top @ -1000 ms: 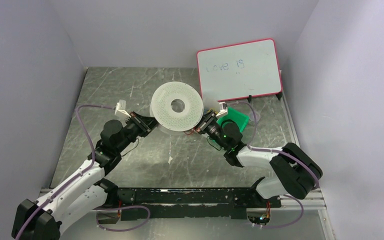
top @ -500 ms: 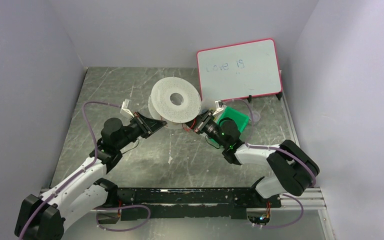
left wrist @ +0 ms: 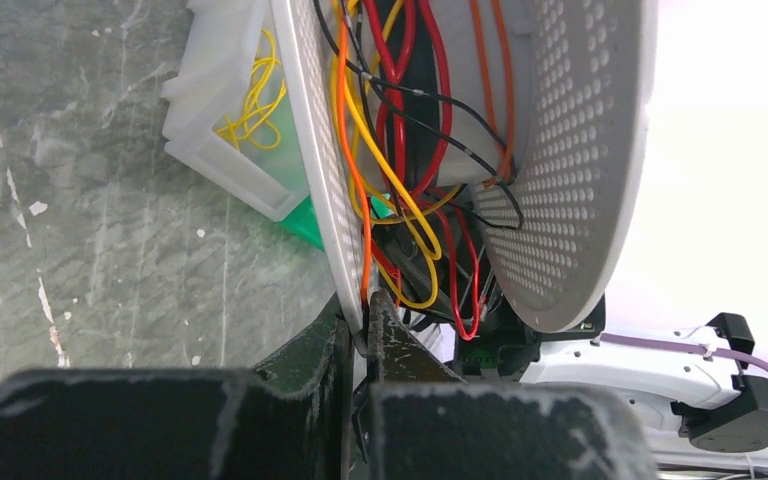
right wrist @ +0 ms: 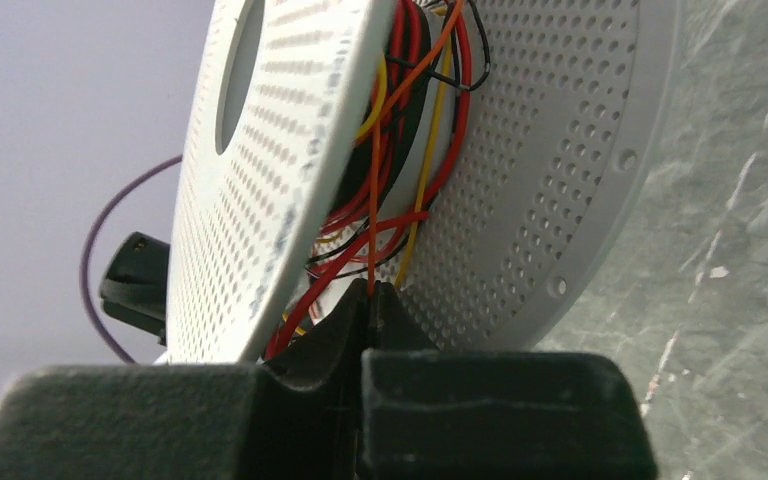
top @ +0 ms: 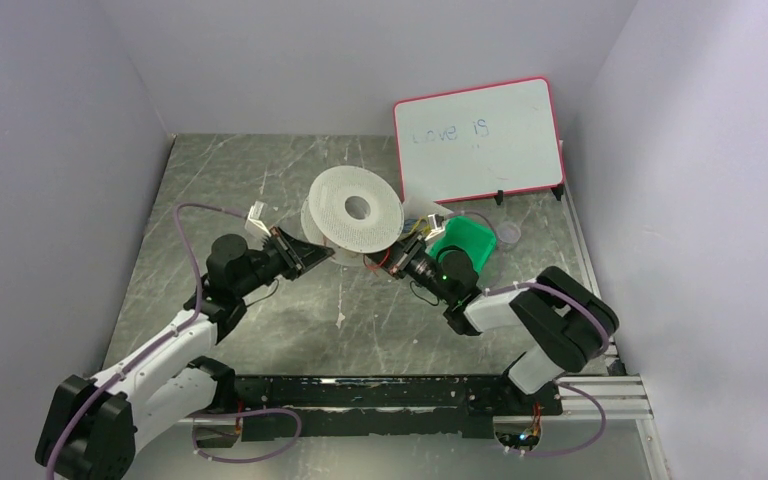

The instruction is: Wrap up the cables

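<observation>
The white perforated spool (top: 338,228) is held up tilted over mid-table, its core wound with red, yellow, black and orange wires. My left gripper (top: 322,255) is shut on the lower rim of one flange (left wrist: 312,180); the thin orange cable (left wrist: 364,250) runs down that flange to the fingertips. From the other side, my right gripper (top: 381,262) is shut on the orange cable (right wrist: 374,220), which rises taut from its tips (right wrist: 372,290) into the gap between the flanges (right wrist: 290,150).
A green bin (top: 465,245) sits just right of the right gripper, and a small clear lid (top: 508,235) lies beyond it. A whiteboard (top: 478,140) leans at the back right. A white tray (left wrist: 230,130) holding yellow wire loops lies to the right of the spool.
The spool has kept about the same tilt. Both grippers have moved slightly lower.
</observation>
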Robot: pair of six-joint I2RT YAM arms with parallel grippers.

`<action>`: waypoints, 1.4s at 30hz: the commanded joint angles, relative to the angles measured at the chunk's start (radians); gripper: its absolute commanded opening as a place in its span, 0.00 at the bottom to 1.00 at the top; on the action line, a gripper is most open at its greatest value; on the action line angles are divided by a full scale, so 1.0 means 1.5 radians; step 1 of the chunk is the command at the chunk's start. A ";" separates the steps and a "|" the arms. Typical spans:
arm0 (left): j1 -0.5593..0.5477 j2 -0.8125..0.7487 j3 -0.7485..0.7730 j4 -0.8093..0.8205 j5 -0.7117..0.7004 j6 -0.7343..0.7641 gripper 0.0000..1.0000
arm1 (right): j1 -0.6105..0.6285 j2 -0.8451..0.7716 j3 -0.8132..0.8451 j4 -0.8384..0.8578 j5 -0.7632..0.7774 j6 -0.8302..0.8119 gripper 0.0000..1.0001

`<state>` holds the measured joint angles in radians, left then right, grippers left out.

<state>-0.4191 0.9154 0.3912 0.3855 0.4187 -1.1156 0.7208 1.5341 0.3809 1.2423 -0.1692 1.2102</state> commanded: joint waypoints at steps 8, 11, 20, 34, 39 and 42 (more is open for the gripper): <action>0.000 0.036 -0.061 0.131 0.044 -0.004 0.07 | 0.072 0.163 0.024 0.233 -0.027 0.131 0.00; -0.001 0.029 -0.090 0.139 0.042 -0.013 0.07 | 0.089 0.205 0.043 0.254 -0.021 0.148 0.00; 0.001 -0.025 -0.155 0.122 0.030 -0.023 0.07 | 0.130 0.259 0.088 0.202 0.021 0.149 0.00; 0.000 -0.144 -0.228 0.052 0.005 -0.044 0.07 | 0.177 0.313 0.130 0.141 0.021 0.162 0.00; 0.000 -0.117 -0.239 0.064 0.008 -0.048 0.07 | 0.178 0.320 0.122 0.120 0.030 0.176 0.00; -0.001 -0.093 -0.235 0.076 0.009 -0.041 0.07 | 0.177 0.320 0.118 0.120 0.026 0.183 0.02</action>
<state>-0.3939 0.7464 0.0303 0.4374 0.3080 -1.2240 0.9249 2.0068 0.5346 1.4311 -0.0166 1.5181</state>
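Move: The spool, held by both hands, has its middle about 6 cm ahead of the left hand, 4 cm to its right and 3 cm above; from the right hand it is some 5 cm ahead, 3 cm left and 2 cm above. Bare table lies roughly 17 cm straight below the right hand. The white box stands about 13 cm ahead of the right hand, 9 cm to its right and 15 cm below; the green lid is 9 cm ahead, 20 cm right and 16 cm below. The spool is lowered towards the bare table, the left hand still pinching its lower flange rim and sinking about 10 cm while easing left and back. The right hand, keeping its shut fingers on an orange cable at the near side between the flanges, goes down and left about 8 cm each, drawing nearer the left hand, fingers tipping down nearly 20 degrees; the left wrist tips down and turns counter-clockwise about 10 degrees. ##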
